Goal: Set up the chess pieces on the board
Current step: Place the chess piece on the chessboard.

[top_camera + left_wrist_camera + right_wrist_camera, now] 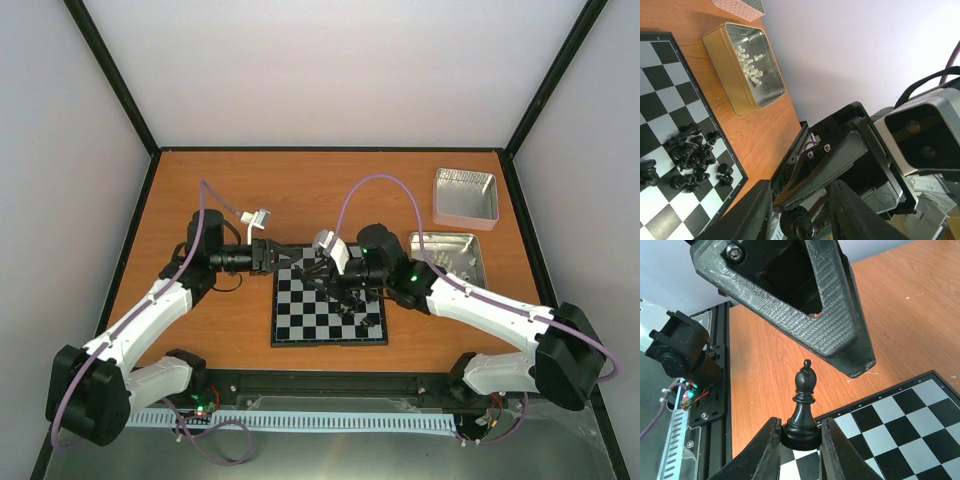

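Note:
The board (300, 325) lies at the table's near middle, with a loose heap of black chess pieces (358, 300) on its right side; the left wrist view shows the same heap (694, 156) on the board (660, 95). My right gripper (800, 427) is shut on the base of a black bishop (804, 390), held tilted over the board's corner (910, 430). My left gripper (800, 184) stands open beside the bishop's head (799, 225). One left finger (815, 315) hangs just above and right of the bishop. Both grippers meet over the board's far edge (312, 265).
A silver tin (447, 258) holding cream-white pieces (751, 65) stands right of the board. A second tin (465, 197) sits behind it at the back right. A black rail (330, 385) runs along the near table edge. Walls enclose the table.

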Controlling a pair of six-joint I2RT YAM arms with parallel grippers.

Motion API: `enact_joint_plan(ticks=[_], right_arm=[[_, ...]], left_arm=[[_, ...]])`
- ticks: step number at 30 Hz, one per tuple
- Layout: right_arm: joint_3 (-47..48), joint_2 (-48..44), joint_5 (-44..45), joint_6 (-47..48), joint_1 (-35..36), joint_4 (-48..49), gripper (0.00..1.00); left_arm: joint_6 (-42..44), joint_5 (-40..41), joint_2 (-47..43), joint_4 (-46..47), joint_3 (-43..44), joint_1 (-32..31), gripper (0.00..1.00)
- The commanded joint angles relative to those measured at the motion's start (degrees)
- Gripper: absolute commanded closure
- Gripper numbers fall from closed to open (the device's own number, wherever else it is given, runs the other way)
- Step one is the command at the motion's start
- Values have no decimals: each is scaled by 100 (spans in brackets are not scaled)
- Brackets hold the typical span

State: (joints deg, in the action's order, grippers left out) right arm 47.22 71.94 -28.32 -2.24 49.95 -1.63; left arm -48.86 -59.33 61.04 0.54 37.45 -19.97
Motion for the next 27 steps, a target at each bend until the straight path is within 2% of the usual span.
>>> enact_joint_plan(ticks=[1, 10, 14, 20, 27], right_arm=[[153, 52, -12, 197, 67, -37, 89], [174, 197, 127, 115, 67, 5, 91], [228, 230, -10, 28, 76, 69, 91], [296, 220, -68, -5, 102, 62, 90], [331, 300, -62, 13, 123, 31, 90]], left_arm=[[113, -188, 68, -124, 99, -64, 70], [537, -361, -66, -478, 18, -69, 72], [597, -340, -248, -475, -102, -69, 67], [746, -299, -212, -597, -144, -69, 74], [781, -207, -162, -594, -98, -69, 92]])
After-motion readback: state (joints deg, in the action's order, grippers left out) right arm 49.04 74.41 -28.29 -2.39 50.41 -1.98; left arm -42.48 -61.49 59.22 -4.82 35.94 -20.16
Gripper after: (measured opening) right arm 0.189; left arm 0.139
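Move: The black bishop, gripped by its base in the right fingers, stands about 1 cm left of and 1 cm above the right hand point; from the left hand point its middle lies about 2 cm back, 1 cm right and 2 cm below. The left fingers hang some 2 cm ahead, 2 cm left and 3 cm above the right ones. From the left hand, the heap of black pieces is roughly 2 cm back, 11 cm right and 21 cm below, and the board's middle 7 cm right, level with it and 22 cm below. The left fingers come round the bishop's upper half and pinch it, while the right fingers keep their hold on its base. To get there the left hand draws back about 2 cm and sinks 1 cm or so, its part-open fingers closing most of the way late on; the right hand dips about 1.5 cm, rises most of that again and edges nearly 1 cm left, into the left grip. ##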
